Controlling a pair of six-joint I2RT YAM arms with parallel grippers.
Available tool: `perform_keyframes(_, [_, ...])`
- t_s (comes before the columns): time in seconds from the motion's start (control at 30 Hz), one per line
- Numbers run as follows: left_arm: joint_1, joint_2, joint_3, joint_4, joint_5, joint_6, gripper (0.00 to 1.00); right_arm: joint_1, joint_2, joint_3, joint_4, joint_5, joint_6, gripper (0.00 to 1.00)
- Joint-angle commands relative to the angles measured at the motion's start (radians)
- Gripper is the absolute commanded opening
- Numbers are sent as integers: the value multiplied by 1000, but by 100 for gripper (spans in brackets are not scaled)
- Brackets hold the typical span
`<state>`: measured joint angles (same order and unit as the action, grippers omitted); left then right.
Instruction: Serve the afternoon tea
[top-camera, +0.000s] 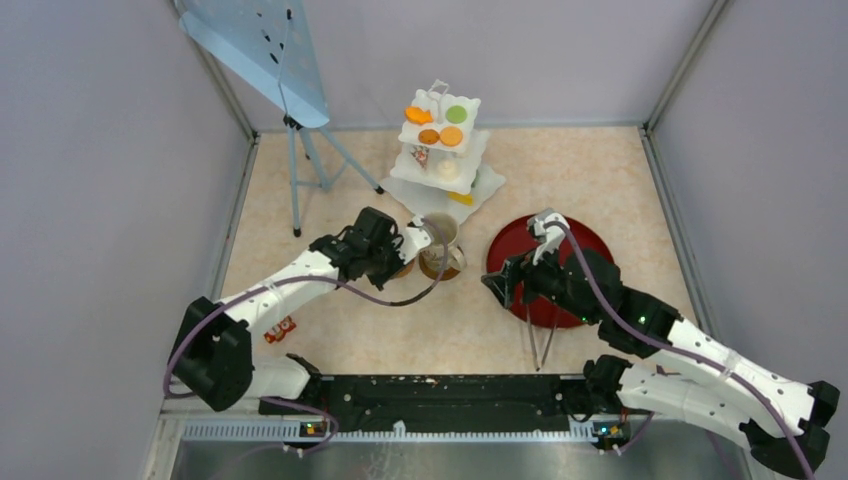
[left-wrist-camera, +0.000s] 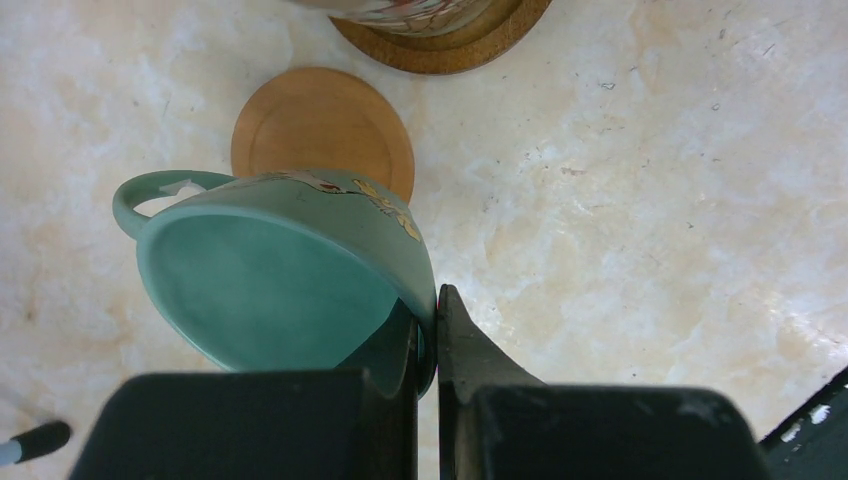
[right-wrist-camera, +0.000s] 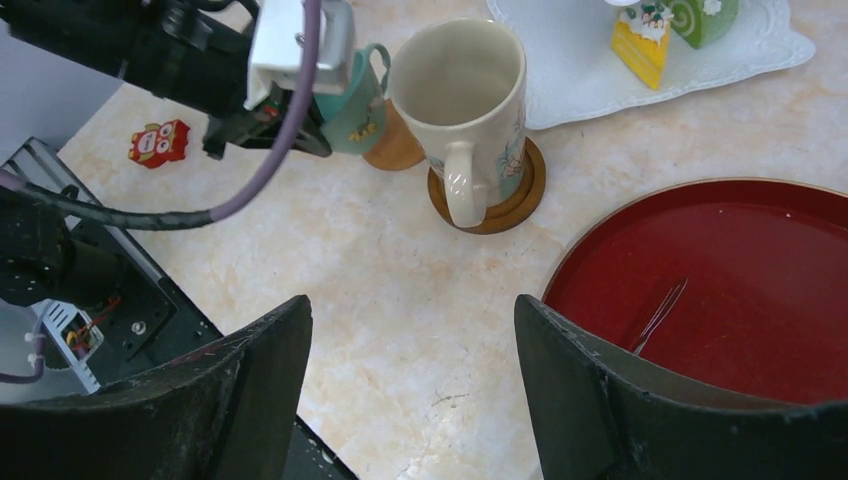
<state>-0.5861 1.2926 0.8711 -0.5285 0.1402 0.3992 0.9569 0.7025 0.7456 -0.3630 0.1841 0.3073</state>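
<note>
My left gripper (left-wrist-camera: 437, 310) is shut on the rim of the teal cup (left-wrist-camera: 270, 280), one finger inside and one outside. The cup hangs tilted above a bare wooden coaster (left-wrist-camera: 320, 125). Just right of it the cream mug (right-wrist-camera: 465, 95) stands upright on its own coaster (right-wrist-camera: 520, 195). A white tiered stand (top-camera: 440, 150) at the back carries an orange fish (top-camera: 418, 114), a green round (top-camera: 457, 114) and orange discs (top-camera: 440, 136). A yellow wedge (right-wrist-camera: 640, 45) lies on its bottom plate. My right gripper (right-wrist-camera: 412, 305) is open and holds nothing, over bare table left of the tray.
A dark-red round tray (top-camera: 585, 240) lies right of the mug, with metal tongs (top-camera: 540, 340) reaching over its near edge. A small red owl toy (top-camera: 280, 330) sits near the left arm. A blue panel on a tripod (top-camera: 300, 170) stands back left. Grey walls enclose the table.
</note>
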Motion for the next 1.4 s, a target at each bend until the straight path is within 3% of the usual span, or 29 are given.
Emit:
perform_keyframes(0.0, [-19,67,35,93,1,81,0,-3,-51,-5,18,31,-16,73])
perform_keyframes(0.4, [-25,155,54,131,-68,76,0,-4,-180,-48,25,114,-2,74])
perform_keyframes(0.8, [-28,176,59,176,-113,76,4,-4,-170,-55,37,91,0,75])
perform_keyframes(1.27, [-31,194,52,193,-96,56,27,-3,-172,-56,34,92,2,75])
perform_keyframes(1.37, [-32,170,45,194,-81,54,40,-3,-171,-50,33,97,-1,75])
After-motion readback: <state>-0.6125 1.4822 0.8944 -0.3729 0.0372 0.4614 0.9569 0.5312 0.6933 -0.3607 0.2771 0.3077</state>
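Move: The left hand holds the green cup by its rim, and the light coaster it is bound for lies about 6 cm ahead, 3 cm to the right and 9 cm below. The beige mug on the brown coaster stands some 10 cm to the right of the light coaster and level with it. The cake stand's bottom plate is roughly 17 cm beyond the light coaster and 11 cm to its right. From the empty right hand the light coaster is about 13 cm ahead, 19 cm left and 23 cm below. Down first, about 3 cm with the cup still pinched at the rim, then slowly forward some 3.5 cm at that height beside the mug, the left hand brings the cup onto the light coaster, its left side tipping up slightly. The fingers then part about a third of the way and stay astride the rim. The open right hand backs off about 3 cm to the right and 2 cm up, then stays there. ##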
